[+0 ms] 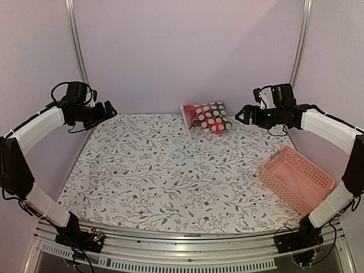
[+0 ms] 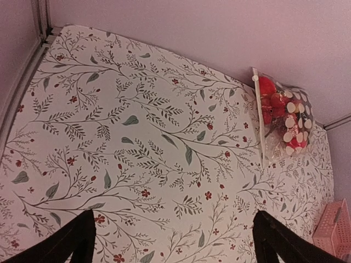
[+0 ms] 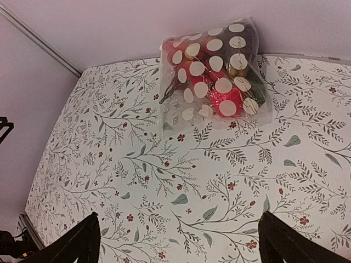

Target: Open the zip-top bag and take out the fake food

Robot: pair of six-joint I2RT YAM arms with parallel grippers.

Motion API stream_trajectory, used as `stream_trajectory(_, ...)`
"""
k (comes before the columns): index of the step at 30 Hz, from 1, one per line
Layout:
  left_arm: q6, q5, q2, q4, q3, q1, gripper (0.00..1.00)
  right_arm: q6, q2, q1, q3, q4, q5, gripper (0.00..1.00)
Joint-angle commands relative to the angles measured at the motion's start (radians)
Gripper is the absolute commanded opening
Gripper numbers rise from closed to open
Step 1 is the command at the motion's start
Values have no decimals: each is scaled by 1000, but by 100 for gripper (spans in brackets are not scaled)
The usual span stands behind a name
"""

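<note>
The zip-top bag [image 1: 207, 118] lies at the far middle of the table against the back wall, clear with white dots, zip strip on its left edge. The fake food [image 1: 200, 116], red and dark pieces, sits inside it. The bag also shows in the left wrist view [image 2: 285, 123] and in the right wrist view [image 3: 214, 74]. My left gripper [image 1: 108, 109] hangs open and empty above the far left corner, well left of the bag. My right gripper [image 1: 243, 115] hangs open and empty just right of the bag, not touching it.
A pink lattice basket [image 1: 297, 178] stands at the right side of the table, empty; its corner shows in the left wrist view [image 2: 335, 227]. The table has a floral cloth [image 1: 159, 170]. Metal frame posts stand at the back corners.
</note>
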Motion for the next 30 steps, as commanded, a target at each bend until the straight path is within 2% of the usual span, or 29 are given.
stream_trajectory(1,-18,-36,-49,26,-21,-8,100,11,100,8,102,-4,-30,99)
stream_trajectory(8,-56,-92,-44,3,-31,-9,100,16,304,79,307,-20,-16,99)
stream_trajectory(13,-87,-136,-46,-13,-31,-11,100,80,454,133,416,-29,5,94)
stream_trajectory(19,-137,-198,-49,-26,-35,-13,100,165,573,209,456,34,69,88)
stream_trajectory(30,-165,-276,-76,-28,-55,-13,100,408,709,217,435,218,46,76)
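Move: The polka-dot bag with the fake food lies about 26 cm ahead of the right hand, some 12 cm to its left and roughly 21 cm below. The bag's white zip strip runs along its left side, about 8 cm left of the bag's middle and level with it. The pink basket is some 16 cm back and 17 cm right of the hand. From the left hand the bag is about 25 cm ahead and 36 cm right. Towards the bag's near side, by the lower end of its zip strip, the open right hand sweeps about 15 cm left and some 8 cm forward, first level and then dropping about 12 cm, tipping some 15 degrees further down while its fingers narrow a little. The left hand, open and empty, drifts about 4 cm left, away from the bag, turning some 15 degrees counter-clockwise. ##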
